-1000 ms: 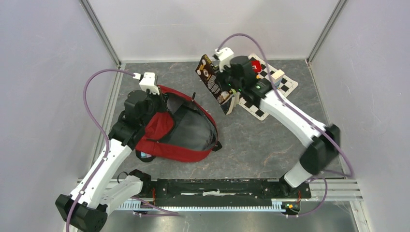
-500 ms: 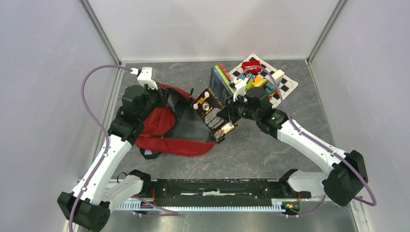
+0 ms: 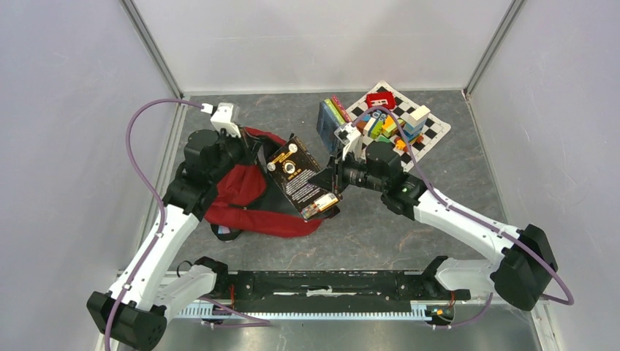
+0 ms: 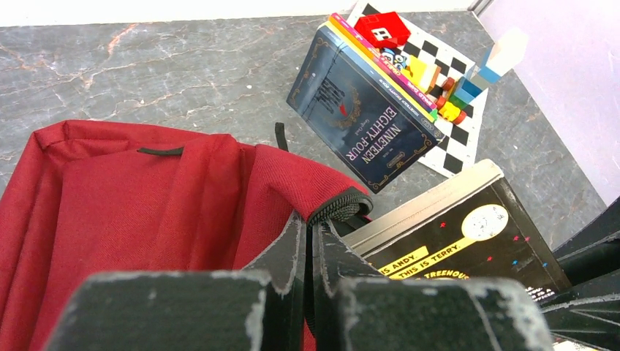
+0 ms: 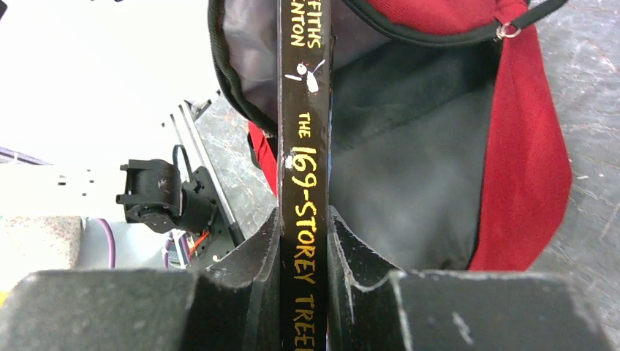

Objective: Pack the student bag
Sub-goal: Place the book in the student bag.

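The student bag [image 3: 245,191], a dark-red backpack, lies on the table's left with its mouth held open; its grey lining [image 5: 409,190] shows. My left gripper [image 4: 312,223] is shut on the bag's black zippered rim [image 4: 343,206], lifting it. My right gripper [image 5: 303,219] is shut on the spine of a black paperback [image 5: 303,110] with yellow lettering. In the top view the book [image 3: 300,179] hangs tilted over the bag's mouth, with the right gripper [image 3: 330,180] at its right edge. The left wrist view shows the book's cover [image 4: 468,234] just beside the rim.
A dark blue book [image 3: 327,126] leans with several thin coloured books [image 4: 380,62] at the back middle. To the right of them a checkered mat [image 3: 431,130] holds toy blocks, among them a red one [image 3: 380,99]. Grey walls close in the table on three sides.
My right arm has swung the black book from the back middle, left and down, to the bag's open mouth. The left gripper has kept its hold on the rim.
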You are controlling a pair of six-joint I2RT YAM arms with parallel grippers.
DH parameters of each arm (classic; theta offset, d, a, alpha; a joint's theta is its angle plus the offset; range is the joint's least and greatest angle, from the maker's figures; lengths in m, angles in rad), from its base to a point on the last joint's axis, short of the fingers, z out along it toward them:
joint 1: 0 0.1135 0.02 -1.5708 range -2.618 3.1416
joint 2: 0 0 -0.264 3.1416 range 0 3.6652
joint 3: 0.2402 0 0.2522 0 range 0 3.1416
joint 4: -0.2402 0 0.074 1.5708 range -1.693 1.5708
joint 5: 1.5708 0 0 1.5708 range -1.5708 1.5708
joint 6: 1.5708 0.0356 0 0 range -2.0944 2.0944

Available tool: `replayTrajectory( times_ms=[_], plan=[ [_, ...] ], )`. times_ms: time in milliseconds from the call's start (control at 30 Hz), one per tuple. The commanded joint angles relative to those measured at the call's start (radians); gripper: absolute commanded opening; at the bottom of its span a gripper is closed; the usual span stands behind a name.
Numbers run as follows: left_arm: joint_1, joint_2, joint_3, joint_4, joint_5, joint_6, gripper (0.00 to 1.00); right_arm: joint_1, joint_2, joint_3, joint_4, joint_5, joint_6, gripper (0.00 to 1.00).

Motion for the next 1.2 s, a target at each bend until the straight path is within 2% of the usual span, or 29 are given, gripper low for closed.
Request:
replayTrajectory(
  times_ms=[0, 167, 367, 700, 933, 1167],
  plan=[
    [0.004, -0.032, 0.003, 0.115, 0.04, -0.026, 0.02, 0.026, 0.011, -0.015, 0.154, 0.091, 0.024, 0.0],
    [0.004, -0.038, -0.013, 0.14, 0.046, -0.023, 0.02, 0.026, 0.019, -0.114, 0.155, 0.239, -0.007, 0.0],
    [0.004, -0.034, -0.023, 0.166, 0.096, -0.035, 0.02, 0.026, 0.035, -0.22, 0.232, 0.235, 0.04, 0.0],
    [0.004, -0.016, -0.032, 0.199, 0.164, -0.052, 0.02, 0.036, 0.186, -0.097, 0.272, 0.223, 0.173, 0.0],
    [0.004, -0.017, -0.037, 0.206, 0.168, -0.058, 0.02, 0.06, 0.271, -0.093, 0.468, 0.238, 0.353, 0.0],
    [0.004, -0.015, -0.037, 0.21, 0.176, -0.061, 0.02, 0.07, 0.344, -0.048, 0.583, 0.285, 0.479, 0.0]
  ],
)
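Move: The right hand holds the book by its spine; the bag's open mouth is centred about 10 cm to its left, 3 cm back and some 17 cm below. The remaining books stand roughly 15 cm ahead and 7 cm to the right of that hand, and the chessboard of toys about 15 cm ahead and 26 cm right. From the left hand, already pinching the bag's rim, the mouth's middle is about 11 cm right, 11 cm back and 15 cm below. Lower the right gripper with the book about 11 cm into the bag's mouth, drifting slightly right as it sinks, then swing it some 5 cm left and a little forward, rolling its forward side down nearly 20 degrees and turning clockwise. Keep both grips closed, and ease the left gripper with the bag's rim about 2.5 cm right. ##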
